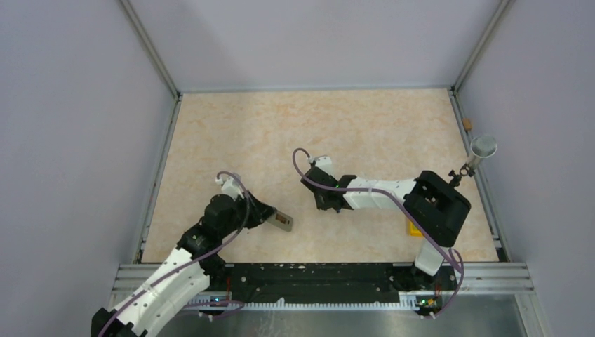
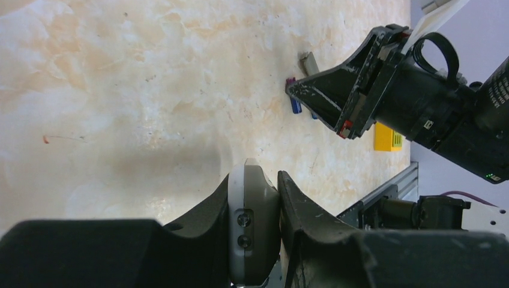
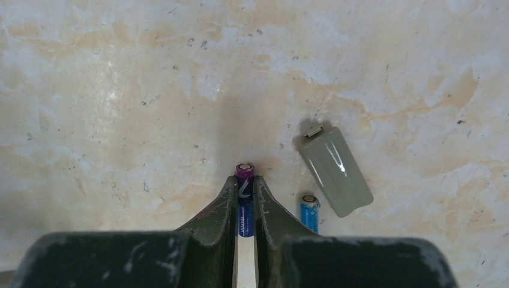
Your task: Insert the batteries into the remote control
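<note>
The remote control is between the fingers of my left gripper, which is shut on it. Its grey back and empty battery compartment face the top camera. From above, the remote pokes out of the left gripper near the table's front. My right gripper is shut on a blue battery with a purple end, down at the table surface. The other blue battery lies just to its right, partly behind the finger. In the top view the right gripper hides both batteries.
A grey battery cover lies beside the loose battery. A yellow block sits under the right arm's elbow. A metal stand and a small brown piece are at the right rail. The black front rail runs along the near edge.
</note>
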`<state>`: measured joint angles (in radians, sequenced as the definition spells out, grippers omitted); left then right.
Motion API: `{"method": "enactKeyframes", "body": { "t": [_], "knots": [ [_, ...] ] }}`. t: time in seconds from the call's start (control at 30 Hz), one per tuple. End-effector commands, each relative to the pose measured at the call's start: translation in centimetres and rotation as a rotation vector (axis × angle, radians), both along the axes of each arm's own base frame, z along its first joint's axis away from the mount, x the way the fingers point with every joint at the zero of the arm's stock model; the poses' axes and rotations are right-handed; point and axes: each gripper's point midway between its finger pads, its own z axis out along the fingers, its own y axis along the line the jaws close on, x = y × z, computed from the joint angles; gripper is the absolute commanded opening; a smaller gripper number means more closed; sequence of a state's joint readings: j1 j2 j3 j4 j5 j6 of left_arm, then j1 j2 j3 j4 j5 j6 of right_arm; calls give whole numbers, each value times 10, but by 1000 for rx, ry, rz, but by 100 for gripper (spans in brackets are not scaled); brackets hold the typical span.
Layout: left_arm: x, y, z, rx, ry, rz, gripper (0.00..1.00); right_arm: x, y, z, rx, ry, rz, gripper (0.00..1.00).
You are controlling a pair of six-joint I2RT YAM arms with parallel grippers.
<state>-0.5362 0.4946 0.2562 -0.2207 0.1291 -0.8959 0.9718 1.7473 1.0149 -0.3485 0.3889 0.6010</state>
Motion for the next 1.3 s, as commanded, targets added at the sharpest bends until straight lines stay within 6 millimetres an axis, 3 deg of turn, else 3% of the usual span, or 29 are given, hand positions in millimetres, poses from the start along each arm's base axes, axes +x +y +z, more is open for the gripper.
{"method": "enactKeyframes", "body": {
  "t": [0.0,0.17,0.37,0.5,0.77,1.17,1.27],
  "knots": [
    [6,-18,17,-93,-45,-54,0,5,-11,3,9,-9,-7,3],
    [9,-29,20,-151,-35,-81,0,6,-10,7,24,-15,-2,9],
    [11,-40,14,-223,-4,-90,0,6,-4,22,80,-36,15,30],
    [15,-45,8,-248,21,-89,0,6,-3,38,111,-60,21,37],
    [23,-58,-1,-303,74,-96,0,-2,-3,75,206,-106,62,40],
    [31,-94,-30,-354,187,-129,1,-16,-23,80,213,-120,71,40],
    [27,-105,-38,-351,208,-145,6,-18,-27,79,213,-119,68,40]
  ]
}}
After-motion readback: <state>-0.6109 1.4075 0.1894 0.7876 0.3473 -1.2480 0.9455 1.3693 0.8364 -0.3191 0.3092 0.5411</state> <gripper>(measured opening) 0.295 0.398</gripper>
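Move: The right hand still pinches the purple battery on the table; the blue battery it is being set beside lies about 4 cm to the right and 1 cm back, the grey cover about 5 cm right and 3 cm ahead. The remote, held in the air by the left hand, is roughly 14 cm left, 4 cm back and 6 cm up. From the left hand the purple battery lies about 16 cm right, 2 cm ahead and 8 cm below. Forward and to its right by barely half a centimetre, the right hand drags the purple battery closer to the blue one, opens its fingers to let go, then rises about 7 cm off the table, easing back and right. Meanwhile the left hand carries the remote about 9 cm rightward towards the batteries, sinking some 5 cm and swinging clockwise, grip kept. ##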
